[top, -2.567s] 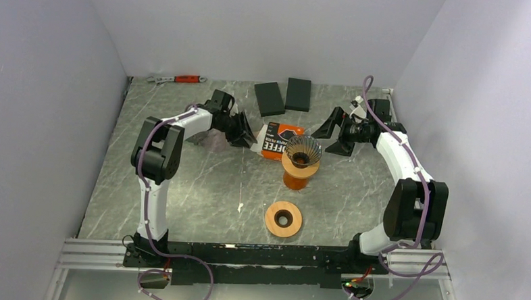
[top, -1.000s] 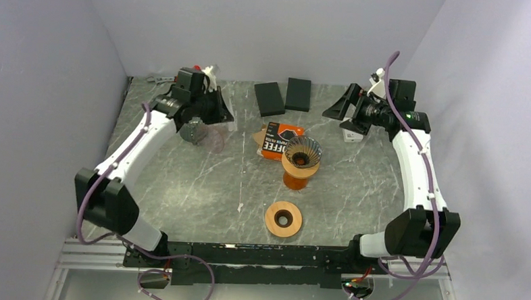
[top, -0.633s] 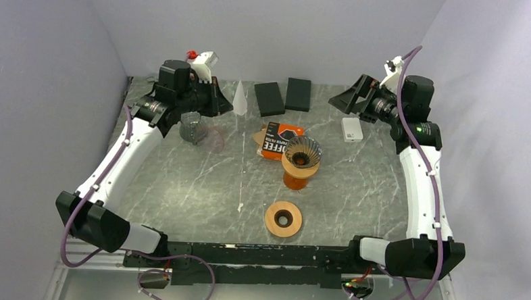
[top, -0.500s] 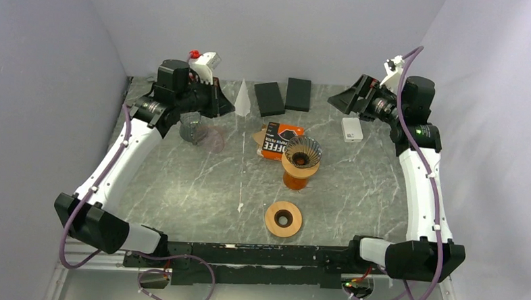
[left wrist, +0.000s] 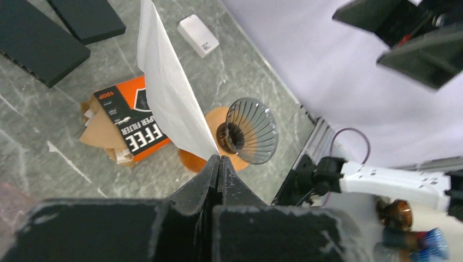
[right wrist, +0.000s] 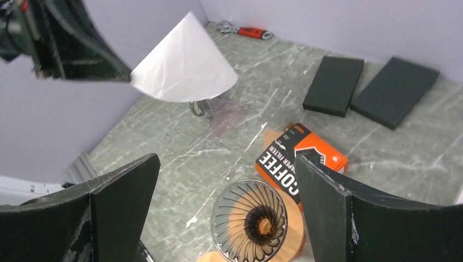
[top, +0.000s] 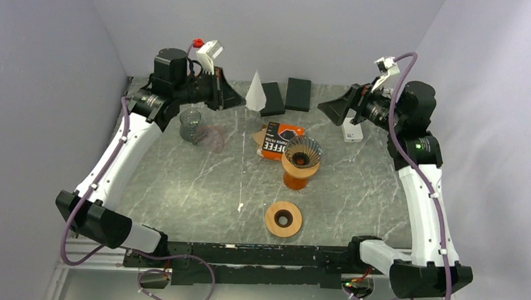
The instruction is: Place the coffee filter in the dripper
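The coffee filter [top: 256, 91] is a flat white paper cone held up in the air at the back of the table, left of the dripper. My left gripper [top: 242, 101] is shut on a corner of its wide edge; the paper fans out away from the fingers [left wrist: 166, 93] and also shows in the right wrist view [right wrist: 183, 65]. The dripper [top: 302, 151] is a ribbed glass cone on an orange stand, standing upright near the table's middle [left wrist: 252, 130] with nothing in it [right wrist: 249, 218]. My right gripper [top: 329, 107] hangs wide open above and right of the dripper [right wrist: 226, 161], holding nothing.
An orange coffee filter box [top: 277, 140] lies just behind the dripper. Two black blocks [top: 284, 95] lie at the back, a small white box [top: 351, 131] at the right. A glass mug [top: 191, 125] stands under the left arm. A wooden ring [top: 283, 218] lies near the front.
My left arm pulled the filter out of the box, lifted it high and carried it slightly right. The right arm rose and drew back, still open.
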Motion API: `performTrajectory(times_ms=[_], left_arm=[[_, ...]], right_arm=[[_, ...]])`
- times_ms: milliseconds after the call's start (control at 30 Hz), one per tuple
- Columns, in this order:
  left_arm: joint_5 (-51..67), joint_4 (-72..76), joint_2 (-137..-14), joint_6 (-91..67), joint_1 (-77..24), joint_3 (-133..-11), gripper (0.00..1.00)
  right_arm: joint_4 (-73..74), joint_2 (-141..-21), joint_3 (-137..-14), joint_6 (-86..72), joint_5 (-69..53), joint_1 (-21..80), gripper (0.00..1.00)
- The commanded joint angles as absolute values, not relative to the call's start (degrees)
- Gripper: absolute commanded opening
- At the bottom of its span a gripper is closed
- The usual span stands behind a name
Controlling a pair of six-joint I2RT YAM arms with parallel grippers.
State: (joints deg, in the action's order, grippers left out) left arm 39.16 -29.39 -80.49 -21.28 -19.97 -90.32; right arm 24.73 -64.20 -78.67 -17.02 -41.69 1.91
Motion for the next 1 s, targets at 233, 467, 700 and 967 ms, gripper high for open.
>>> performTrajectory(times_ms=[233,467,700,967], left_arm=[[35.5,-34.3,-86.3,-48.0,-19.9,-102.3,0.00],[37.7,-28.2,-86.0,-65.7,-19.9,-99.7,0.00],[40.3,-27.9,-87.1,-71.1,-21.3,-101.9,0.00],[40.1,-21.5,-86.3,-76.6,-24.7,-99.7,0.00]], right_arm=[[18.1,-57.6,-74.1,1.6,-31.0,13.2,1.00],[17.7,-58.0,-72.6,10.0,-30.5,17.2,1.00],[10.1,-57.5,-67.3,15.4,-24.2,23.3,1.00],[1.2,-59.7,-65.7,13.1,-23.0,28.2,0.97]])
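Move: The left hand already holds the white filter. The dripper, standing on the carafe, lies about 16 cm to its right, 2 cm back and some 22 cm below; the filter box is about 11 cm right, 10 cm ahead and 34 cm down. From the empty right hand, the filter's middle is about 15 cm left, 3 cm ahead and nearly level in height; the dripper is roughly 5 cm left, level with it fore and aft, and 24 cm below. Still pinching the filter by its corner, the left hand rises about 6 cm and drifts to its right towards the dripper side, rolling nearly 50 degrees about its fingers, counter-clockwise seen from behind the hand. The wide-open right hand closes in on the filter, first back and left, then left and down, about 8 cm leftward in all, rolling some 35 degrees the same way without touching. ##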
